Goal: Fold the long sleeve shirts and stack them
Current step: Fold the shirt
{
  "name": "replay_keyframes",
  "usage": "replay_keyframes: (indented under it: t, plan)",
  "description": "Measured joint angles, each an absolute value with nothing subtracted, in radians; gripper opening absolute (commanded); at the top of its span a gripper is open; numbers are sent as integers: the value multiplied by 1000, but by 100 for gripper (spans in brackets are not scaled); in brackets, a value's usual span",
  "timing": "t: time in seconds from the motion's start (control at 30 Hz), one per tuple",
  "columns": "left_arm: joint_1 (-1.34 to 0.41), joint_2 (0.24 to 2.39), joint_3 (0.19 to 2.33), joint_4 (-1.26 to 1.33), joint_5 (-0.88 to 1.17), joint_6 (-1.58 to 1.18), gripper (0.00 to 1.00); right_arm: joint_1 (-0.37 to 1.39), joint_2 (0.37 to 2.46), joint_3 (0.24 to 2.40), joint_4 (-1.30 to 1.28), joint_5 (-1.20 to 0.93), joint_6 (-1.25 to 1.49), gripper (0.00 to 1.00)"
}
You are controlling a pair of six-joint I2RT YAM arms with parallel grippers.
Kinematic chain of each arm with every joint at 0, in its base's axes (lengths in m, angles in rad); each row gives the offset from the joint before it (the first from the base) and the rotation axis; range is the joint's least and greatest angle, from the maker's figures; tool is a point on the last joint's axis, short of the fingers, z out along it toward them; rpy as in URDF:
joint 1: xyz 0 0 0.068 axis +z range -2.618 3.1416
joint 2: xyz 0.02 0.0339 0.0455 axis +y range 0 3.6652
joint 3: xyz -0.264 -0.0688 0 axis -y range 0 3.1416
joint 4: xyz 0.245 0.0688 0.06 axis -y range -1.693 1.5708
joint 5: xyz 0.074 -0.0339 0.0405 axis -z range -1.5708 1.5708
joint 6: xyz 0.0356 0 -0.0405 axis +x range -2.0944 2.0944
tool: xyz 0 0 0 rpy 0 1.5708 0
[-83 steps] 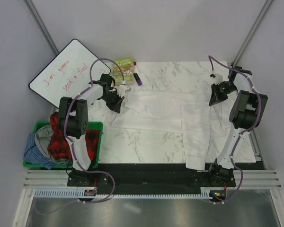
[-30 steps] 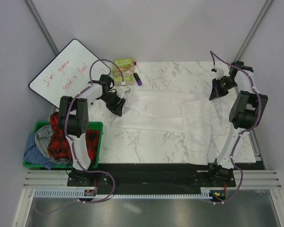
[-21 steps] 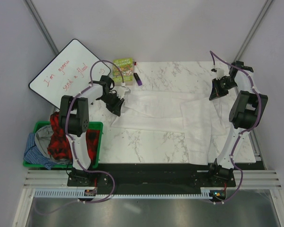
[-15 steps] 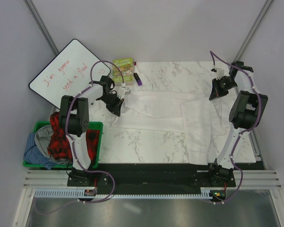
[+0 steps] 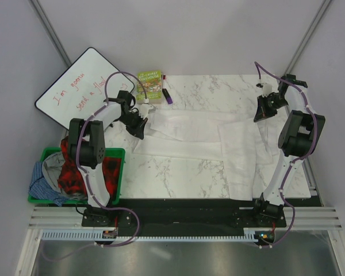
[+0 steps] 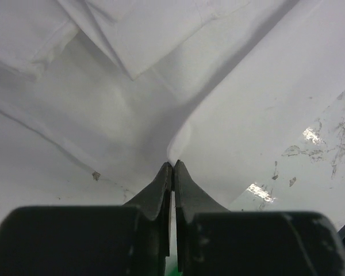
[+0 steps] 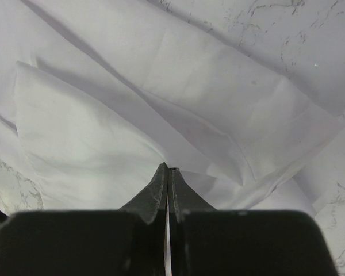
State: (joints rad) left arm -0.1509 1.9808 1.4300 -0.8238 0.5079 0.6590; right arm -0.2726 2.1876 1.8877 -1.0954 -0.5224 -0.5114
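One white long sleeve shirt (image 5: 190, 135) lies spread across the marble table (image 5: 218, 89), with one part running toward the near right edge. My left gripper (image 5: 140, 133) is at the shirt's left end. In the left wrist view its jaws (image 6: 172, 164) are shut, pinching a raised fold of white cloth (image 6: 247, 86). At the shirt's far right corner is my right gripper (image 5: 257, 119). Its jaws (image 7: 167, 167) are also shut, with a peak of layered white cloth (image 7: 103, 132) drawn up to the tips.
A green book (image 5: 150, 84) and a purple marker (image 5: 167, 96) lie at the table's back left, just behind the left gripper. A whiteboard (image 5: 80, 86) leans at the far left. A green bin (image 5: 118, 154) of coloured clothes stands beside the table's left edge.
The left gripper's jaws have closed on the shirt's left end and the gripper has drawn slightly left. The right gripper has held still for the last second, after moving back earlier.
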Motion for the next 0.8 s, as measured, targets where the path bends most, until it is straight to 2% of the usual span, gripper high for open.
replay_keyframes:
  t: [0.03,0.07,0.1,0.17,0.2,0.23,0.27,0.33,0.4,0.5,0.63,0.7,0.8]
  plan:
    - [-150,1981,1429,-819,508,659,28,-272,2188,1888,-1095,-522,-511,11]
    - [-151,1981,1428,-813,504,655,33,-271,2188,1888,-1095,-521,-510,22]
    - [-151,1981,1427,-810,500,654,38,-270,2188,1888,-1095,-519,-509,37]
    - [-150,1978,1422,-802,496,646,53,-270,2189,1889,-1096,-512,-505,46]
    - [-149,1972,1414,-797,496,644,55,-270,2189,1890,-1098,-506,-512,52]
    - [-147,1960,1404,-795,501,641,64,-272,2188,1891,-1103,-498,-523,54]
    - [-147,1944,1393,-794,509,638,66,-272,2186,1892,-1111,-493,-535,55]
    - [-146,1887,1364,-788,529,636,68,-278,2174,1893,-1137,-477,-575,56]
    - [-148,1797,1336,-791,560,636,68,-289,2146,1892,-1180,-469,-642,51]
    - [-159,1641,1324,-788,613,635,68,-299,2022,1813,-1232,-464,-800,48]
    - [-171,1486,1286,-773,694,619,68,-229,1747,1537,-1273,-429,-984,50]
    - [-173,1443,1240,-764,727,598,68,-124,1618,1369,-1287,-401,-1063,56]
    - [-172,1423,1158,-752,744,574,69,51,1518,1159,-1316,-377,-1156,57]
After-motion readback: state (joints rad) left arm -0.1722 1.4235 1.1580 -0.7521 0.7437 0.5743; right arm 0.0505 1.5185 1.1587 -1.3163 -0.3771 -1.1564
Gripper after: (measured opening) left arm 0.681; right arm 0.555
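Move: Hanging towards the base on the right side of the shirt, the loose sleeve has its cuff about 32 cm back from the right hand, some 9 cm to its left and 5 cm lower. The folded shirt body's middle is roughly 30 cm left of that hand and 6 cm back. From the left hand, which pinches the shirt's left end, the cuff lies some 24 cm back and 43 cm right; the shirt body's middle is 20 cm right, 2 cm ahead. Opening about halfway, the right hand lets go of the shirt, lifts over it and sweeps back some 22 cm and 9 cm left towards the sleeve's cuff, turning about 50 degrees counter-clockwise and sinking again near the end. The left hand also opens and comes free of the left end, rising about 13 cm while drawing back and a little right. ##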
